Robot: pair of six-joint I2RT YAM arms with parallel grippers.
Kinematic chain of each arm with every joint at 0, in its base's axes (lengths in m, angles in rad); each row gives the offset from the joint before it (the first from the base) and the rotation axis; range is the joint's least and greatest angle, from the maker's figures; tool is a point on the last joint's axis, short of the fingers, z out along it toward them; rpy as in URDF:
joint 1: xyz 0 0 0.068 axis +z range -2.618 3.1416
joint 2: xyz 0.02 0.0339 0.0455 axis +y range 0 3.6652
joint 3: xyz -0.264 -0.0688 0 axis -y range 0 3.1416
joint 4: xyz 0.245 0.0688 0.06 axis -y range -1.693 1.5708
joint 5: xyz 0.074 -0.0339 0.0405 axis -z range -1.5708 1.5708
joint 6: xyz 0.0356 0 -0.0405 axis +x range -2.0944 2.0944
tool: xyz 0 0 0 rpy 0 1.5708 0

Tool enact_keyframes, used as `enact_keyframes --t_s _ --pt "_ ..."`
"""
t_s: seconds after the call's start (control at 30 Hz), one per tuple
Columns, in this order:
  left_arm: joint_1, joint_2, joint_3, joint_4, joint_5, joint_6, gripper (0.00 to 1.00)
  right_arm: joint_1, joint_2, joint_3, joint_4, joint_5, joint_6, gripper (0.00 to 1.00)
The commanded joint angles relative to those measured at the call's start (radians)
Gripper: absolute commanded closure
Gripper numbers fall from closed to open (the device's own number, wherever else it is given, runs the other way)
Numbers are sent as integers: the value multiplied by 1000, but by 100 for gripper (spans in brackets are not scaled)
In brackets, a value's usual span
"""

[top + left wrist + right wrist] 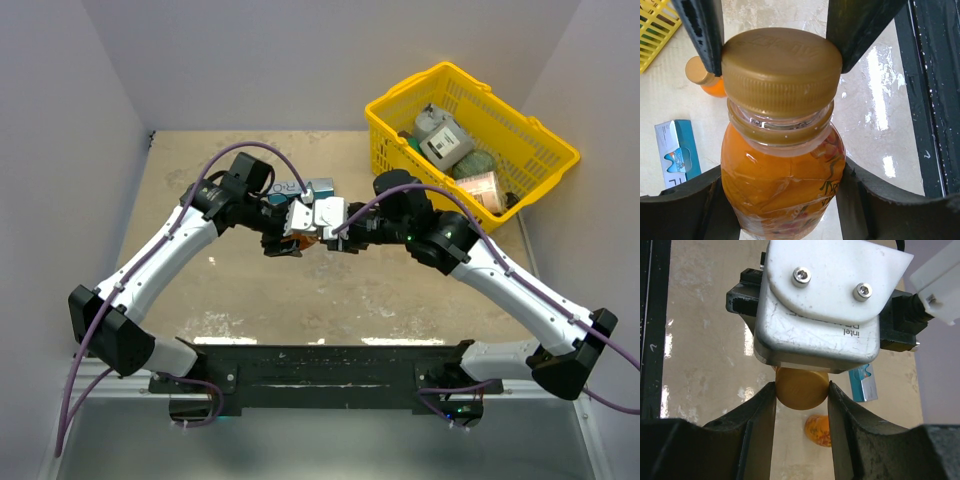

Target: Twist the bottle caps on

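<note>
My left gripper (785, 200) is shut on the body of an orange bottle (782, 175), held above the table in the middle (308, 243). A brownish-orange cap (782, 67) sits on its neck. My right gripper (801, 390) is shut on that cap (802, 389), with its dark fingers (702, 35) on either side of it in the left wrist view. The two grippers meet at the table's centre, left (290, 232) and right (335, 232). A second orange bottle (712, 86) stands on the table with its cap (696, 70) on. It also shows in the right wrist view (819, 430).
A blue-and-white box (677, 152) lies on the table near the second bottle and behind the grippers (318, 187). A yellow basket (560, 160) with several items stands at the back right. The black base rail (320, 365) runs along the near edge.
</note>
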Motion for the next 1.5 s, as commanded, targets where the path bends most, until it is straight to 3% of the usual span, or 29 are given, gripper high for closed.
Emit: enact_keyframes --t_s 0.0,0.23,0.4,0.73,1.07,1.2,1.3,1.47 --pt "-5 -41 27 109 48 -38 100 7 32 -2 -24 -63 65 74" --pt "-12 -25 79 136 -46 -53 100 7 67 3 14 -71 142 74" --pt "-11 -38 96 168 -49 -58 100 6 64 -34 112 -55 293 76" --pt "-12 -146 -16 318 -98 -76 100 -34 76 -11 191 -114 478 76" --pt "-15 -118 45 302 -132 -93 100 -60 113 13 192 -134 545 76" --pt "-31 -46 152 185 -146 -41 100 -57 138 55 140 -117 453 76" --pt "-41 -35 171 183 -158 -50 100 -57 150 84 123 -91 420 76" --pt "-74 -38 176 261 -213 -90 100 -57 174 93 163 -71 577 77"
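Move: The right fingers already grip the cap on the mouth of the tilted bottle; that bottle's middle is about 5 cm left, 1 cm ahead and 7 cm below the right hand. The left hand clasps the bottle, with the cap some 5 cm right, 2 cm back and 8 cm up from it. From the left hand, the capped bottle stands roughly 9 cm ahead and 12 cm right, and the teal box 17 cm straight ahead, both near 20 cm below. Keeping its pinch on the cap, the right hand goes on twisting it clockwise, as seen from the cap end, against the bottle held firm in the left, which turns the other way; together some 40 degrees. Meanwhile both hands travel forward by 4 to 5 cm, drifting left and, after a slight dip, rising 2 to 3 cm. Neither gripper opens. ##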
